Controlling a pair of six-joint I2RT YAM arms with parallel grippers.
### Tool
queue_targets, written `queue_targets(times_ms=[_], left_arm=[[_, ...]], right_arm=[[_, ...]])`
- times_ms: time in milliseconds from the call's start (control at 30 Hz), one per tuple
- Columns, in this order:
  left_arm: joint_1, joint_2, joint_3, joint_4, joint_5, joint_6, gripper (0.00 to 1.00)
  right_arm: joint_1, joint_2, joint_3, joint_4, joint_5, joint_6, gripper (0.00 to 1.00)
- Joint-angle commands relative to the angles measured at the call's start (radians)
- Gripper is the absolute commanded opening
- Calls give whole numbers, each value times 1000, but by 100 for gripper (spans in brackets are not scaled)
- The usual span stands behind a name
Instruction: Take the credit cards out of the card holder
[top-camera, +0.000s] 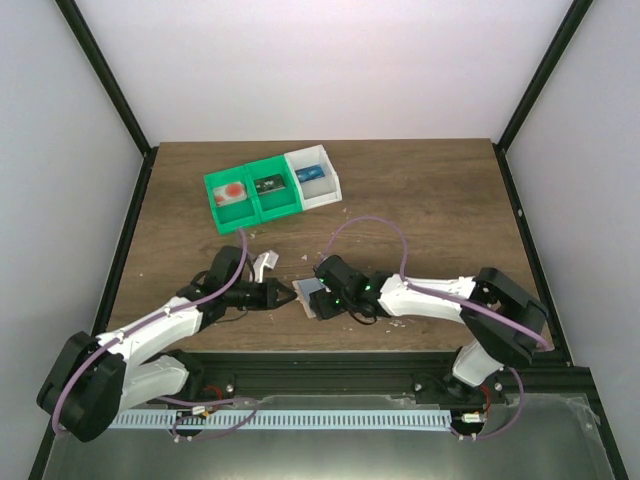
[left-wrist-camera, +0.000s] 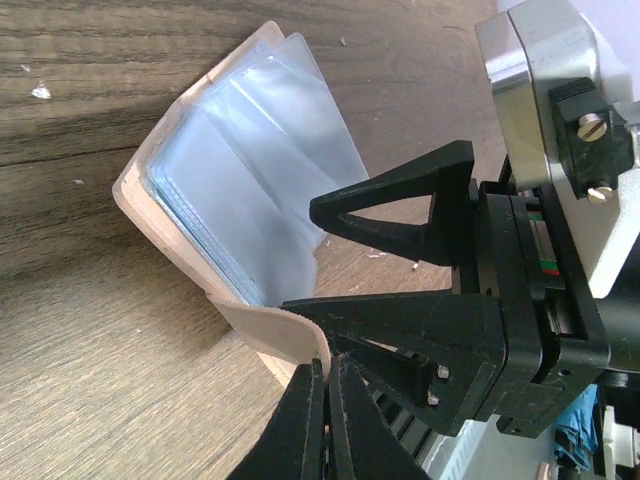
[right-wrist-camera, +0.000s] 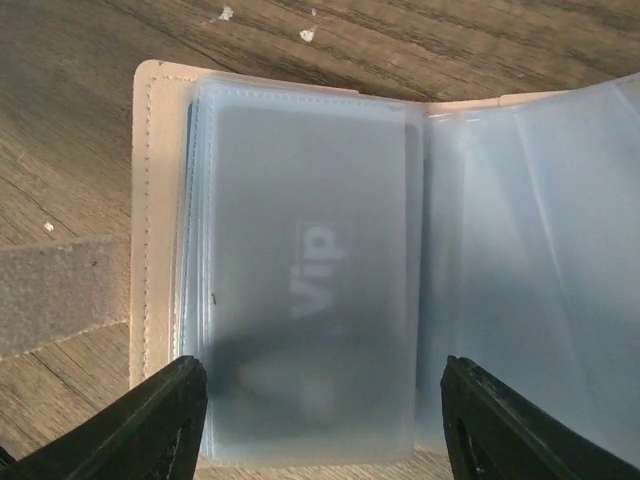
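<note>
The tan card holder (top-camera: 308, 291) lies open on the table between my two grippers. In the left wrist view my left gripper (left-wrist-camera: 327, 368) is shut on the holder's tan strap tab (left-wrist-camera: 270, 335), and frosted plastic sleeves (left-wrist-camera: 250, 190) fan up from the holder. In the right wrist view a light blue credit card (right-wrist-camera: 310, 270) marked "Vip" sits inside the top sleeve, over a stack of sleeves on the tan back (right-wrist-camera: 155, 200). My right gripper (right-wrist-camera: 325, 430) stands open, one finger at each lower corner of that sleeve, with nothing held. Its black fingers (left-wrist-camera: 400, 215) also show in the left wrist view.
Two green bins (top-camera: 250, 195) and a white bin (top-camera: 313, 178) stand in a row at the back of the table, each holding a small item. A small white scrap (top-camera: 265, 263) lies by the left arm. The holder's strap tab (right-wrist-camera: 60, 295) sticks out to its left.
</note>
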Motion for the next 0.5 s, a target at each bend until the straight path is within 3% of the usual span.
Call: queue_targets(times_ms=[0,167,467], left_arm=[[1,-5,-7,28,-7,-11,0],[1,-17,-8,17,-31,-14,0],[1,-37,-10,-2,-55,-12,0]], right_arm=[[8,24,18,45,-12,-8,65],[7,30,11,31,37,6,50],[8,28,-5,2,138,43,44]])
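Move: The clear card pocket with the "Vip" card lies flat under the right hand, its middle about 2 cm ahead, 1 cm to the left and roughly 1 cm below. The empty clear pocket is some 6 cm to the right hand's right and 2 cm ahead; the holder's strap is about 8 cm to its left, 2 cm ahead. From the left hand, the card pocket lies about 7 cm to the right, level fore and aft, some 3 cm lower. The card pocket's clear front is squeezed sideways between the right hand's open fingers, which close by about a third while the hand first sinks about half a cm onto the pocket, then creeps about 1 cm forward along it. The left hand keeps its pinch on the strap, almost in place. ##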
